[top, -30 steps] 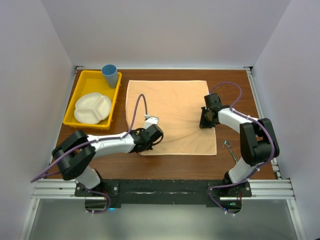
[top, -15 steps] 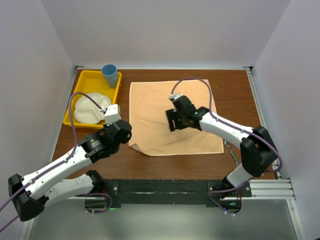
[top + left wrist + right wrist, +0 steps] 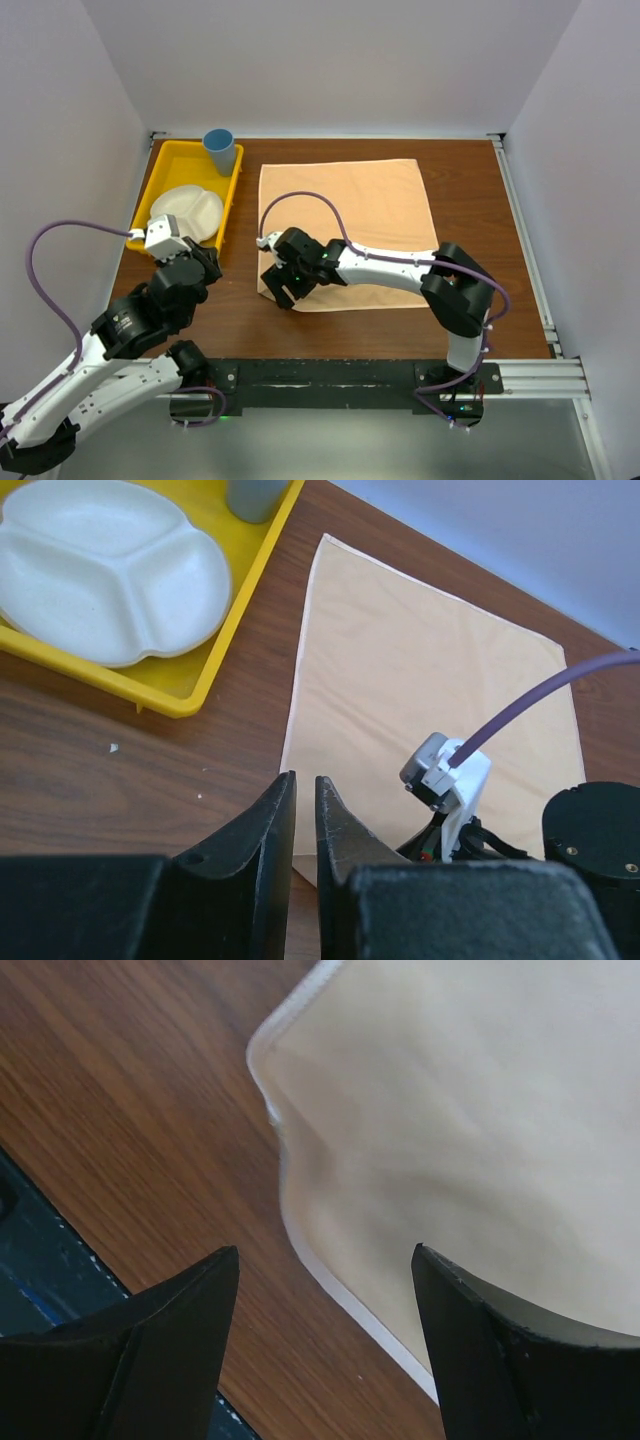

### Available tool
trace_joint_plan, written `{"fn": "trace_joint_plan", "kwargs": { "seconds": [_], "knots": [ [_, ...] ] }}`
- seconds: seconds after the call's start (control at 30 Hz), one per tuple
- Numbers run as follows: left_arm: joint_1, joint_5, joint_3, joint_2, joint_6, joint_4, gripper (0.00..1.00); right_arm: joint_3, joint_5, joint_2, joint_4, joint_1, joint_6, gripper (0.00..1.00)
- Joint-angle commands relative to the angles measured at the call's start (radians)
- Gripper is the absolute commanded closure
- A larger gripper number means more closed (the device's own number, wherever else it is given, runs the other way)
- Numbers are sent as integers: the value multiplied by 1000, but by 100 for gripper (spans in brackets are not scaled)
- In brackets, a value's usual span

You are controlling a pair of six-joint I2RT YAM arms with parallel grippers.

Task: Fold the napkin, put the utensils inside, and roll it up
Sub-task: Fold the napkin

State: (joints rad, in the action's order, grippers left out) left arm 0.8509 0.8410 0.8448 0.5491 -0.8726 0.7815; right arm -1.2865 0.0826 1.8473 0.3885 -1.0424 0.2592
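Note:
The peach-orange napkin (image 3: 350, 225) lies spread flat on the wooden table, its near left corner (image 3: 268, 1055) slightly rumpled. My right gripper (image 3: 283, 287) reaches across to that corner and hovers over it, open wide with nothing between the fingers (image 3: 325, 1252). My left gripper (image 3: 205, 262) is drawn back to the left of the cloth, above bare wood. Its jaws (image 3: 303, 778) stand a narrow gap apart and hold nothing. The left wrist view shows the napkin (image 3: 420, 660) and the right wrist camera (image 3: 447, 772) over it. The utensils are out of view.
A yellow tray (image 3: 158, 170) at the back left holds a white divided plate (image 3: 187, 213). A blue cup (image 3: 220, 150) stands at the tray's far corner. The right arm's elbow (image 3: 460, 290) rises beside the napkin's near right corner. The black base rail (image 3: 330, 375) runs along the near edge.
The right arm swept from the napkin's right side across to its near left corner and opened wide. The left arm pulled back off the cloth to the left, its jaws parting slightly.

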Motion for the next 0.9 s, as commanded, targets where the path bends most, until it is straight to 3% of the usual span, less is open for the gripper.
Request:
{"fn": "trace_joint_plan", "kwargs": {
  "seconds": [0.0, 0.2, 0.3, 0.37, 0.43, 0.6, 0.77, 0.87],
  "knots": [
    [-6, 32, 34, 9, -14, 32, 82, -88, 52, 32, -51, -24, -20, 25],
    [-6, 23, 20, -11, -16, 22, 82, -135, 74, 116, -100, -30, 8, 31],
    [-6, 21, 23, -14, -14, 28, 82, -175, 80, 154, -86, -33, 12, 40],
    [-4, 24, 28, -17, -11, 35, 82, -183, 97, 159, -86, -42, 15, 54],
    [-4, 27, 28, -23, -12, 36, 82, -175, 100, 156, -109, -57, 21, 60],
    [-6, 21, 16, -23, -17, 27, 81, -186, 69, 185, -91, -62, 61, 100],
    [-6, -9, 2, -8, -11, -1, 81, -186, 16, 126, -71, -35, 116, 100],
    [-6, -43, 7, 24, 1, -16, 80, -128, 20, 46, -100, 83, 150, 100]
  ]
}}
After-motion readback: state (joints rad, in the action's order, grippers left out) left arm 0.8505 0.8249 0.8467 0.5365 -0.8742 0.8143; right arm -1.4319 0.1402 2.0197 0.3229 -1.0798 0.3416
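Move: The napkin's near-left corner lies about 6 cm to the left of the right hand, roughly 1 cm back and some 3 cm below its open fingers. The middle of the spread napkin is about 14 cm ahead and 13 cm to the right of that hand; the yellow tray's middle is some 22 cm ahead and 24 cm to the left, also low. From the left hand the corner is about 9 cm to the right, nearly level fore and aft, and some 22 cm below. The napkin's near-left corner is what the right hand takes: still open and pointing down, the hand slides some 5.5 cm to the left, sinking about 2 cm as it goes. While it slows over the corner its fingers shut fully, pinching the cloth's hem between their tips, and they keep hold there with hardly any turn of the wrist. ##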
